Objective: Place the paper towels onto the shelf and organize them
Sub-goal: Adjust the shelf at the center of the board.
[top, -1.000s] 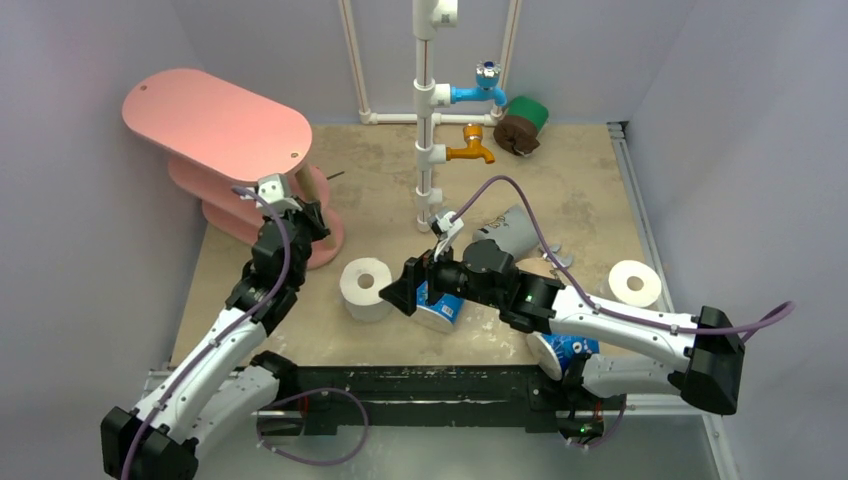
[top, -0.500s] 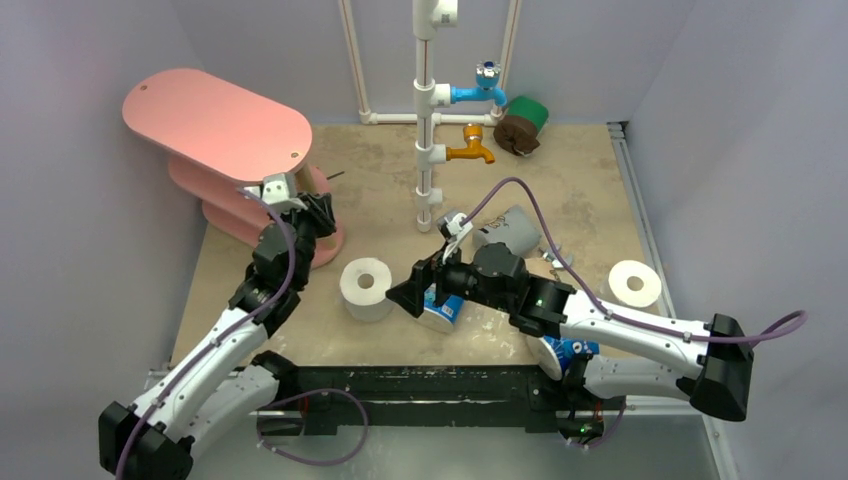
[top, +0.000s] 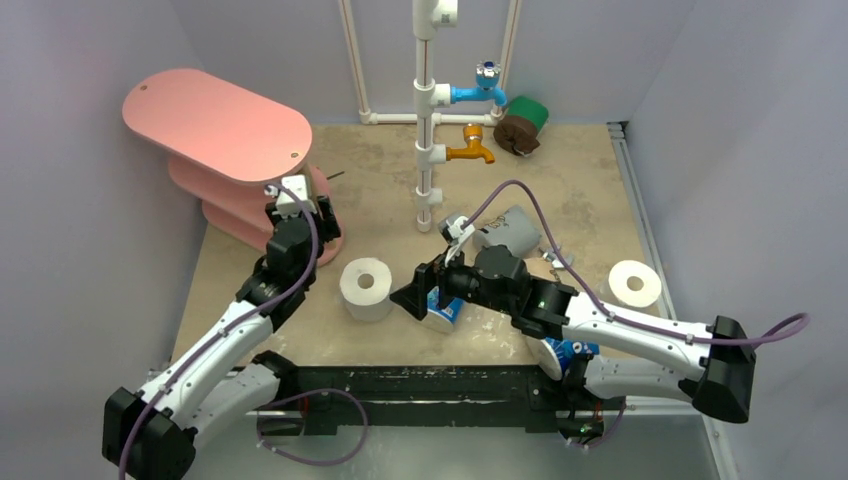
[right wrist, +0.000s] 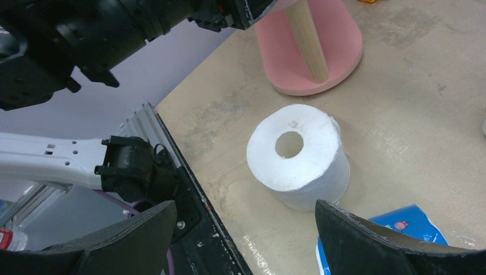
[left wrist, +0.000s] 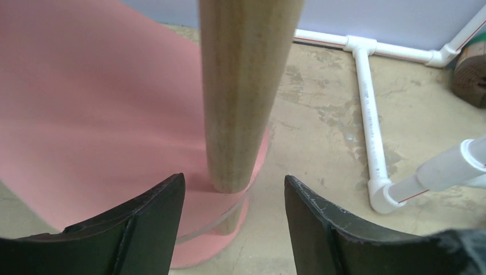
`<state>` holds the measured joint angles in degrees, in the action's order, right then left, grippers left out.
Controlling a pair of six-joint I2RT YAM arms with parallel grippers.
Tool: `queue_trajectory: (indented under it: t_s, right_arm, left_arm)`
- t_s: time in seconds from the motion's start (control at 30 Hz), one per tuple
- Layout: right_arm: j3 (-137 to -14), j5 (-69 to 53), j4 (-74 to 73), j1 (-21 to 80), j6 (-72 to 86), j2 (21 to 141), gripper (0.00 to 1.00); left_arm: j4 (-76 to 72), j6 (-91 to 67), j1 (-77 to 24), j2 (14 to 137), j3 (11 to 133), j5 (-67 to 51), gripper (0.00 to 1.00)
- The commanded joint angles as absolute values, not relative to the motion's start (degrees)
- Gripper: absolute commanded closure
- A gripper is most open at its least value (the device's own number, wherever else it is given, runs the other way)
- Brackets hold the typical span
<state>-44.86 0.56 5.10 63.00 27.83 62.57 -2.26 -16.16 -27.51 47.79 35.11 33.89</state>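
Note:
The pink shelf [top: 215,120] stands at the back left. My left gripper [top: 318,218] is at its lower boards, open and empty. In the left wrist view a wooden post [left wrist: 243,97] rises just ahead of that gripper [left wrist: 234,192], over a pink board [left wrist: 86,114]. My right gripper [top: 412,296] hangs open above the table between a bare white roll [top: 365,288] and a blue printed roll [top: 443,310]. The right wrist view shows the white roll [right wrist: 298,154] upright ahead of the open gripper [right wrist: 245,215], and the blue roll [right wrist: 401,229] beside the right finger.
A white pipe frame [top: 428,110] with blue and orange taps stands mid-back. More rolls lie about: grey [top: 510,230], white [top: 634,284], blue [top: 570,352] by the right arm's base, green [top: 530,112] and brown [top: 515,132] at the back wall.
My left gripper went from shut to open beside the shelf post and slid a little right. The right gripper barely moved, still open.

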Motion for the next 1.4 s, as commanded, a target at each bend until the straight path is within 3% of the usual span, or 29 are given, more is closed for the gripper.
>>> queue_trajectory:
  t_s: [0.0, 0.23, 0.63, 0.8, 1.37]
  right_arm:
    - [-44.2, 1.9, 5.1, 63.1, 26.5, 58.9, 0.07]
    - [-42.7, 2.2, 4.8, 63.1, 26.5, 57.3, 0.07]
    - [-41.2, 2.7, 4.2, 63.1, 26.5, 56.0, 0.07]
    - [-40.5, 2.7, 4.7, 63.1, 26.5, 56.2, 0.07]
    - [-40.8, 3.7, 2.6, 63.1, 26.1, 54.6, 0.07]
  left_arm:
    - [-16.5, -8.4, -27.1, 50.1, 34.1, 33.1, 0.36]
    - [-24.7, -7.1, -23.9, 55.5, 33.2, 29.7, 0.41]
    - [-38.9, -8.1, -24.3, 64.4, 33.1, 20.8, 0.76]
    - [-44.9, -6.4, -25.2, 67.5, 33.9, 19.7, 1.0]
    - [-56.3, -4.9, -30.5, 84.5, 48.2, 19.8, 1.0]
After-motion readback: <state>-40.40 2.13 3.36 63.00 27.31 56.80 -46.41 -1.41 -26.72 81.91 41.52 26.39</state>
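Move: The shelf's nearest wooden post stands about 5 cm ahead of the left hand at its height, some 1 cm to the right; the shelf's middle is roughly 11 cm ahead, 12 cm left and 6 cm lower. The white paper roll is about 10 cm right of that hand, 9 cm back and 17 cm down, the upright pipe 22 cm right and 8 cm ahead. From the right hand, the post lies about 21 cm forward and 19 cm left, level. Forward first, the left hand slides its open fingers about 5 cm around the shelf's near post and closes them on it. Keeping that pinch, it drags the post some 6 cm farther forward and as much to the right, picking up speed late, while the fingers tilt upward about 15 degrees overall. The right hand, still wide open, eases some 2 cm right. ##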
